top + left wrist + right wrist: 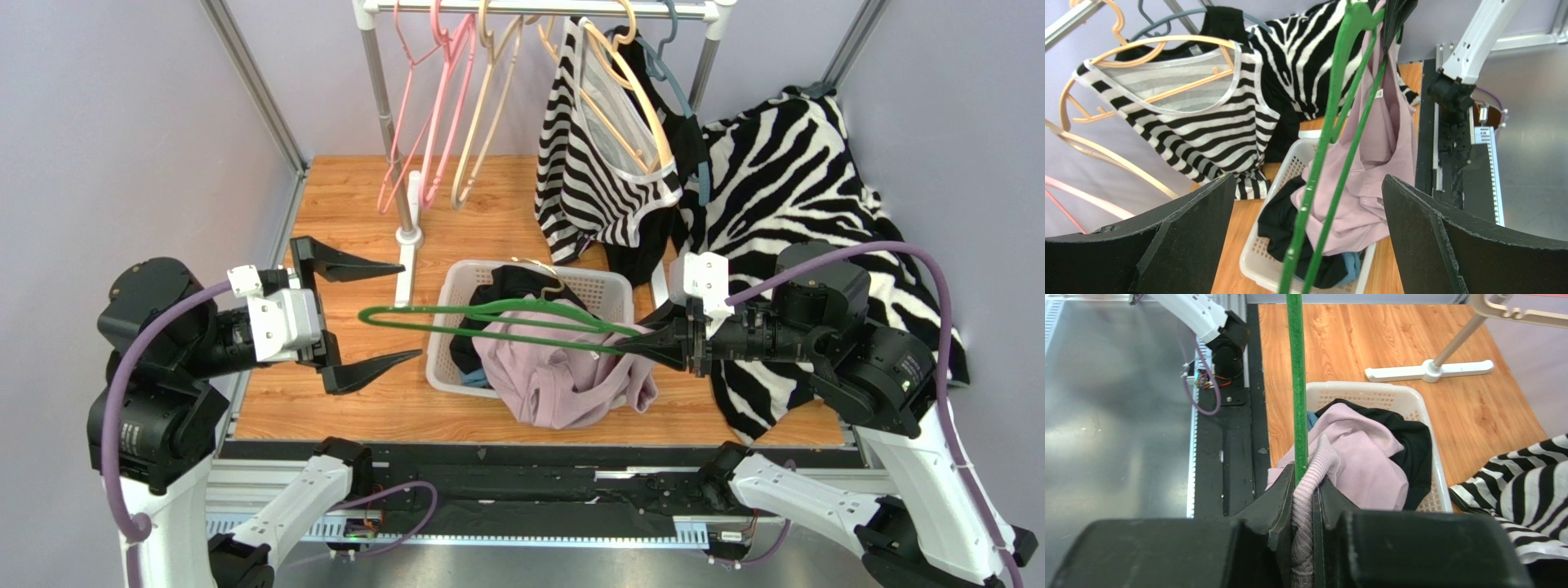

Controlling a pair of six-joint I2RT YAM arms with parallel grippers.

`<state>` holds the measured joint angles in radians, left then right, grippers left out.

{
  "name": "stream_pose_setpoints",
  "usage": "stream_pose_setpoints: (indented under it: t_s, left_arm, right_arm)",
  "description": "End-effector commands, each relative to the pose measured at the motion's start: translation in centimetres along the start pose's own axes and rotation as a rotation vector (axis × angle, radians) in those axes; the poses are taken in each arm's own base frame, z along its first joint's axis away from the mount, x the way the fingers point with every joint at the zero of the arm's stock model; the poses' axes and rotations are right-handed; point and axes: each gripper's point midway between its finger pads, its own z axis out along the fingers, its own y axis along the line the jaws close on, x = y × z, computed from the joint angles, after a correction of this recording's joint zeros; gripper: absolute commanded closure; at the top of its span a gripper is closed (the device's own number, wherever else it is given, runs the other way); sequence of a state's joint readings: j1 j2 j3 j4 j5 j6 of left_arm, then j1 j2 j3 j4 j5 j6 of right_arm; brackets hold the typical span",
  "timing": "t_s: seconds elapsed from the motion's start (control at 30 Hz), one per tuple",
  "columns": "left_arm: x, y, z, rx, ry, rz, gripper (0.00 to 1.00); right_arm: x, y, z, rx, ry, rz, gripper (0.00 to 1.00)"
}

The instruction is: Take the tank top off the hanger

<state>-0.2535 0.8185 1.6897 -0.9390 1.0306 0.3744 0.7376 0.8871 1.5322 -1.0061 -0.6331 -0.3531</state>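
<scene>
A pale pink tank top (558,374) hangs from a green hanger (491,321) held level over a white basket (456,292). My right gripper (650,346) is shut on the hanger's right end. In the right wrist view its fingers (1306,478) pinch a ribbed pink strap of the tank top (1358,459) beside the green hanger (1295,386). My left gripper (409,311) stands wide open at the hanger's left end. In the left wrist view the hanger's bare left end is between the left gripper's (1308,180) spread fingers without touching them, and the tank top hangs at the hanger's far end.
The basket (1250,257) holds black and blue clothes. A clothes rack (411,196) at the back carries empty pink and beige hangers (448,110) and a black-and-white striped top (601,159). A zebra-print cloth (810,184) lies at the right.
</scene>
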Motion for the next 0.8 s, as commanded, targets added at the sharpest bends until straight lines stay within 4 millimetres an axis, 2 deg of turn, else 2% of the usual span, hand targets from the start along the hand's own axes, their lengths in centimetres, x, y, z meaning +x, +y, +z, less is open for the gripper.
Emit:
stream_pose_setpoints:
  t_s: [0.0, 0.2, 0.33, 0.37, 0.43, 0.47, 0.57, 0.77]
  left_arm:
    - [1.8, 0.7, 1.0, 0.05, 0.024, 0.039, 0.02]
    - [2.9, -0.3, 1.2, 0.124, 0.043, -0.02, 0.04]
    - [4.1, -1.0, 0.9, 0.14, 0.087, -0.026, 0.12]
    - [4.6, -1.4, 0.7, 0.147, 0.107, -0.049, 0.2]
    - [5.0, -1.7, 0.5, 0.154, 0.118, -0.035, 0.28]
    - [5.3, -1.8, 0.4, 0.151, 0.13, -0.04, 0.44]
    - [5.3, -2.1, 0.2, 0.143, 0.134, -0.033, 0.64]
    - [5.3, -2.3, 0.1, 0.147, 0.133, -0.03, 0.77]
  right_arm:
    - [-1.9, 1.1, -0.3, -0.069, -0.055, -0.052, 1.0]
    - [-2.4, 0.8, -0.2, -0.06, -0.072, -0.066, 1.0]
    - [-2.8, 0.6, -0.1, -0.058, -0.077, -0.077, 1.0]
    - [-2.8, 0.5, -0.1, -0.058, -0.076, -0.08, 1.0]
    - [-3.0, 0.4, 0.1, -0.058, -0.076, -0.081, 1.0]
    - [-3.1, 0.3, 0.1, -0.061, -0.075, -0.081, 1.0]
    - [-3.1, 0.2, 0.3, -0.066, -0.073, -0.078, 1.0]
    - [-3.2, -0.1, 1.0, -0.079, -0.069, -0.066, 1.0]
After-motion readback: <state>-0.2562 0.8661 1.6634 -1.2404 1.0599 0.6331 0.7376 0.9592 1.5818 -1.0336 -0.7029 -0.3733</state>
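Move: The green hanger's free left end, the thing to grip, lies about 5 cm below the left hand, level with it fore and aft and roughly 2 cm to its left; from the right hand it is some 24 cm to the left at about the same height. The pink tank top hangs about 17 cm right, 4 cm ahead and 24 cm below the left hand. The basket sits some 13 cm right, 10 cm ahead and 42 cm down from the left hand. With its fingers wide open on either side of the green hanger's free end, the left hand sinks about 6 cm onto it, swinging some 2 cm forward and back again on the way while its fingers tip roughly 10 degrees further down, and from halfway they close around the hanger's bars. The right hand keeps its pinch on the pink strap and the hanger's other end, nearly still, easing only about 1 cm left. ##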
